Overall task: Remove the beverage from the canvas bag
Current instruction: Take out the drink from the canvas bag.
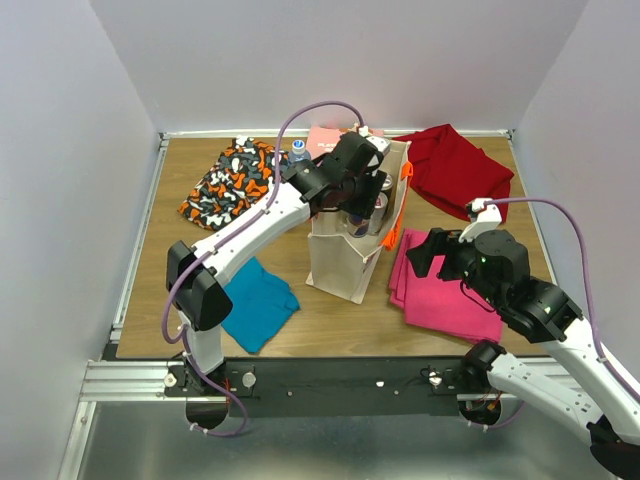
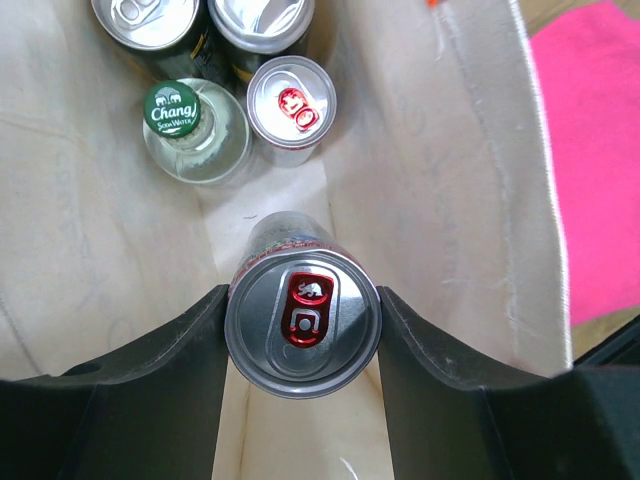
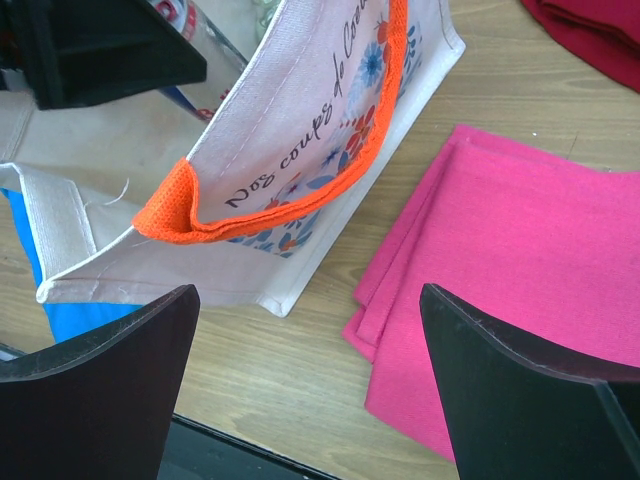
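Note:
The canvas bag (image 1: 340,268) stands upright mid-table, with an orange handle (image 3: 300,205) and printed writing on its side. My left gripper (image 2: 303,300) reaches down into it and is shut on a silver beverage can (image 2: 303,322) with a red tab, both fingers pressed against its sides. The can is held clear of the other drinks deeper in the bag: a green-capped Chang soda bottle (image 2: 190,125), another red-tab can (image 2: 291,100) and two more cans at the top edge. My right gripper (image 3: 310,300) hovers open over the left part of a pink cloth (image 3: 520,260), beside the bag.
Folded cloths lie around the bag: pink (image 1: 440,285) at the right, dark red (image 1: 455,165) at the back right, blue (image 1: 255,300) at the front left, orange-black patterned (image 1: 235,180) at the back left. A small water bottle (image 1: 298,150) stands behind the bag.

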Robot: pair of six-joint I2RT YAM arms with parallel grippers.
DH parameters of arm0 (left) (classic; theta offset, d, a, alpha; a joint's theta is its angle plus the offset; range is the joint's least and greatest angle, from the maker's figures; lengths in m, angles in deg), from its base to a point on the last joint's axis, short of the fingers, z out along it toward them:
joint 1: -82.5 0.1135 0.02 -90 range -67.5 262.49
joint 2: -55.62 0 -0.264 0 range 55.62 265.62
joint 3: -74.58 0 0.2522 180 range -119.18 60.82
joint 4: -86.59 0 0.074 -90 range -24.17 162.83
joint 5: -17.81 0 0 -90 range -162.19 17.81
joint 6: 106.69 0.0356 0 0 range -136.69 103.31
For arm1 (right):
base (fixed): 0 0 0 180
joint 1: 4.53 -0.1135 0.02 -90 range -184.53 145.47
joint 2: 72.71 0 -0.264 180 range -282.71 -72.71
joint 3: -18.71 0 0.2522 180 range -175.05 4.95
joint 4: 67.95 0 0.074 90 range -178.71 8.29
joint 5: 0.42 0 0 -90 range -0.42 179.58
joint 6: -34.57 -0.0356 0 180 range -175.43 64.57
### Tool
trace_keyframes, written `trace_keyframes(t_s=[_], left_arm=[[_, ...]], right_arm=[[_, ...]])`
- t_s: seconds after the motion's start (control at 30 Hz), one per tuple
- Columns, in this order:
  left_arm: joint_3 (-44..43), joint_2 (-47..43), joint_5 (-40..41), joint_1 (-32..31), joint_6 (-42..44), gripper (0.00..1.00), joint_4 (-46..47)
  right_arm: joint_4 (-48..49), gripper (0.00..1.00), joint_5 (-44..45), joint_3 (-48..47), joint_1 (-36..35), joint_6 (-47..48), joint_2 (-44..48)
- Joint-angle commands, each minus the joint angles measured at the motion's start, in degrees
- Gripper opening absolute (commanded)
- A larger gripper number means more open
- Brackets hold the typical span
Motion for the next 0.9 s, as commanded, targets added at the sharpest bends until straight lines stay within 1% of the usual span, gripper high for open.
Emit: trace_keyframes(t_s=[0.0,0.1,0.27,0.5,0.87], left_arm=[[-5.6,-2.4,-2.1,-0.2,2.0,0.0,-2.6],[-8.2,-1.9,-2.1,-0.2,2.9,0.0,-4.6],[-9.6,-2.8,-2.1,-0.2,3.6,0.0,-5.6],[-14.9,-3.4,-1.7,-0.1,4.4,0.0,-9.7],[-18.3,-6.1,-2.0,-0.2,4.5,0.0,-10.6]], right_arm=[[1.1,1.0,0.6,0.0,0.1,0.5,0.7],[1.0,1.0,0.6,0.0,0.1,0.5,0.8],[1.1,1.0,0.4,0.1,0.1,0.4,1.4],[1.1,1.0,0.3,0.5,0.1,0.1,2.1],[1.6,1.0,1.0,0.7,0.1,0.0,2.4]])
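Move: Off to the left of the left hand, which already has the Red Bull can between its fingers inside the bag, the clear glass bottle stands on the table beyond the bag wall, about 22 cm left, 5 cm ahead and 14 cm lower. The nearer water bottle is some 17 cm left and 10 cm ahead. Inside the bag, the small silver can is about 6 cm ahead and 2 cm right, the Chang bottle 6 cm ahead and 4 cm left. From the idle right hand the glass bottle lies about 34 cm left and 17 cm ahead. Drawing the Red Bull can steadily upward out of the canvas bag, the left hand rises about 8 cm, away from the Chang bottle and small can below, and eases back and left by not quite 2 cm each way. The fingers keep their grip around its upper end, the wrist hardly turning. ##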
